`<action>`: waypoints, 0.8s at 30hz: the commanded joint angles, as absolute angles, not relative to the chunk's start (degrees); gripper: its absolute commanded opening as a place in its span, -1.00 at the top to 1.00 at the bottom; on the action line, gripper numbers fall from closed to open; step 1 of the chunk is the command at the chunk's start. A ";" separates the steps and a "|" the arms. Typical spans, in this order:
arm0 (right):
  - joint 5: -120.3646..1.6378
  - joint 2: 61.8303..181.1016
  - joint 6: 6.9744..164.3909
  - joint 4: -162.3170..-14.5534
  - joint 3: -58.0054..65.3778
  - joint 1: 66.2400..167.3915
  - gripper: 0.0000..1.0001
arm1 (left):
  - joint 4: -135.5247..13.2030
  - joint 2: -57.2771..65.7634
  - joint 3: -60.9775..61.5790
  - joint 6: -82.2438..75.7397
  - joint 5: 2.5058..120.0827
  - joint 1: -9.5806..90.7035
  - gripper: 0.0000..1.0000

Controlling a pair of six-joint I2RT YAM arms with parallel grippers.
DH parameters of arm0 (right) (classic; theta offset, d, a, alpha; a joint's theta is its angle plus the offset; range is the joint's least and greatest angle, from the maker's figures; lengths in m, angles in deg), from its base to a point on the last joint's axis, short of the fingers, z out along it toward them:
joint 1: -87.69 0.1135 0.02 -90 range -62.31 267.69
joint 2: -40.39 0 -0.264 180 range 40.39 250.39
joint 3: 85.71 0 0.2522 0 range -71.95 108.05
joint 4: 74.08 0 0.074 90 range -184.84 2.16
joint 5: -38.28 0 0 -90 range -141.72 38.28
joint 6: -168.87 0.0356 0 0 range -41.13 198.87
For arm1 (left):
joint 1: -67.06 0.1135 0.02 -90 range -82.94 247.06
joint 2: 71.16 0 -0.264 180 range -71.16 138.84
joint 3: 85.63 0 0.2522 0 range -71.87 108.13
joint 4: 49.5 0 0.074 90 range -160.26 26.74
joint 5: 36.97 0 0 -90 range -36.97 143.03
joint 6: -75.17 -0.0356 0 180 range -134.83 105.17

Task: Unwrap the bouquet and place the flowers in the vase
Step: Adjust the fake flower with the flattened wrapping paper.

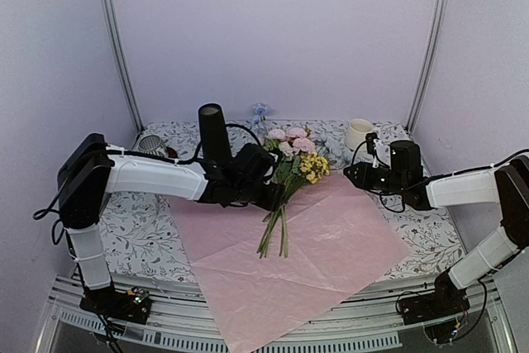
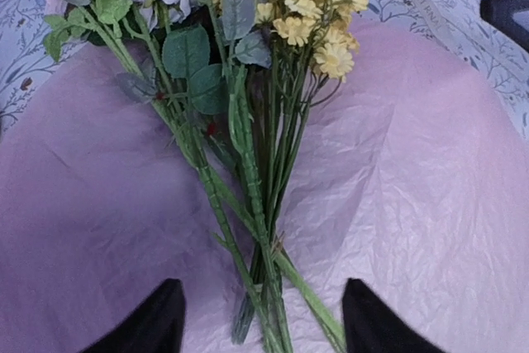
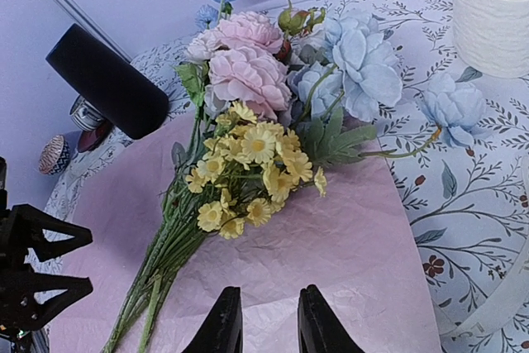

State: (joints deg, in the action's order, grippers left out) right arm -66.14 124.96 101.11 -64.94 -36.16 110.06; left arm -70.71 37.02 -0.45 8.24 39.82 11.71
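The bouquet is unwrapped: the flowers [image 1: 291,155] lie in a loose bunch on the flat lilac-pink wrapping paper [image 1: 314,245], heads toward the back. The tall black vase [image 1: 213,130] stands behind my left arm, apart from the flowers. My left gripper [image 1: 275,197] is low over the stems. In the left wrist view it [image 2: 263,324] is open wide, with the green stems [image 2: 248,204] passing between its fingers [image 2: 157,324] untouched. My right gripper [image 1: 351,175] hovers at the paper's far right corner; its jaws [image 3: 269,324] stand narrowly open over bare paper [image 3: 331,245], short of the yellow cluster [image 3: 248,171].
A white mug [image 1: 358,132] stands at the back right, a striped grey cup [image 1: 151,145] at the back left. One pale blue flower [image 3: 453,105] lies on the patterned cloth beside the mug [image 3: 493,14]. A cream ribbon [image 3: 496,303] lies on the cloth at the right.
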 commanded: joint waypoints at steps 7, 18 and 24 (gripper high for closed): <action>-67.27 123.58 100.47 -63.01 -36.80 110.41 0.49 | -70.81 44.50 3.99 10.95 46.68 16.71 0.13; -66.77 123.75 100.17 -63.13 -36.81 110.38 0.49 | -70.16 48.51 6.37 11.02 51.72 19.02 0.21; -66.80 123.95 100.14 -63.06 -36.72 110.34 0.49 | -70.15 50.65 8.45 10.91 53.91 19.07 0.26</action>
State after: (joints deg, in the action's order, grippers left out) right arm -66.88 124.96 100.67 -64.29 -36.20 110.19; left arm -70.88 49.00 6.48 10.90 51.05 18.70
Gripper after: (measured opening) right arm 0.256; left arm 0.390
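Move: From my left hand, the upper stems of the fake flowers lie about 5 cm ahead, 2 cm to the right and some 8 cm below. The yellow flowers sit roughly 14 cm ahead and 11 cm right, the pink flowers about 23 cm ahead and 5 cm right, both some 6 cm lower; the black vase stands about 16 cm ahead and 17 cm left. From my right hand those stems are about 17 cm left, level fore and aft, 11 cm below. I sink my left hand about 6 cm while reaching some 4 cm forward, going down to the left side of the upper stems just below the leaves. Most of the reach comes early, and then I ease off. On the way I tip the fingers some 10 degrees further down and narrow them from widely open to under half open, without shutting them on anything. ##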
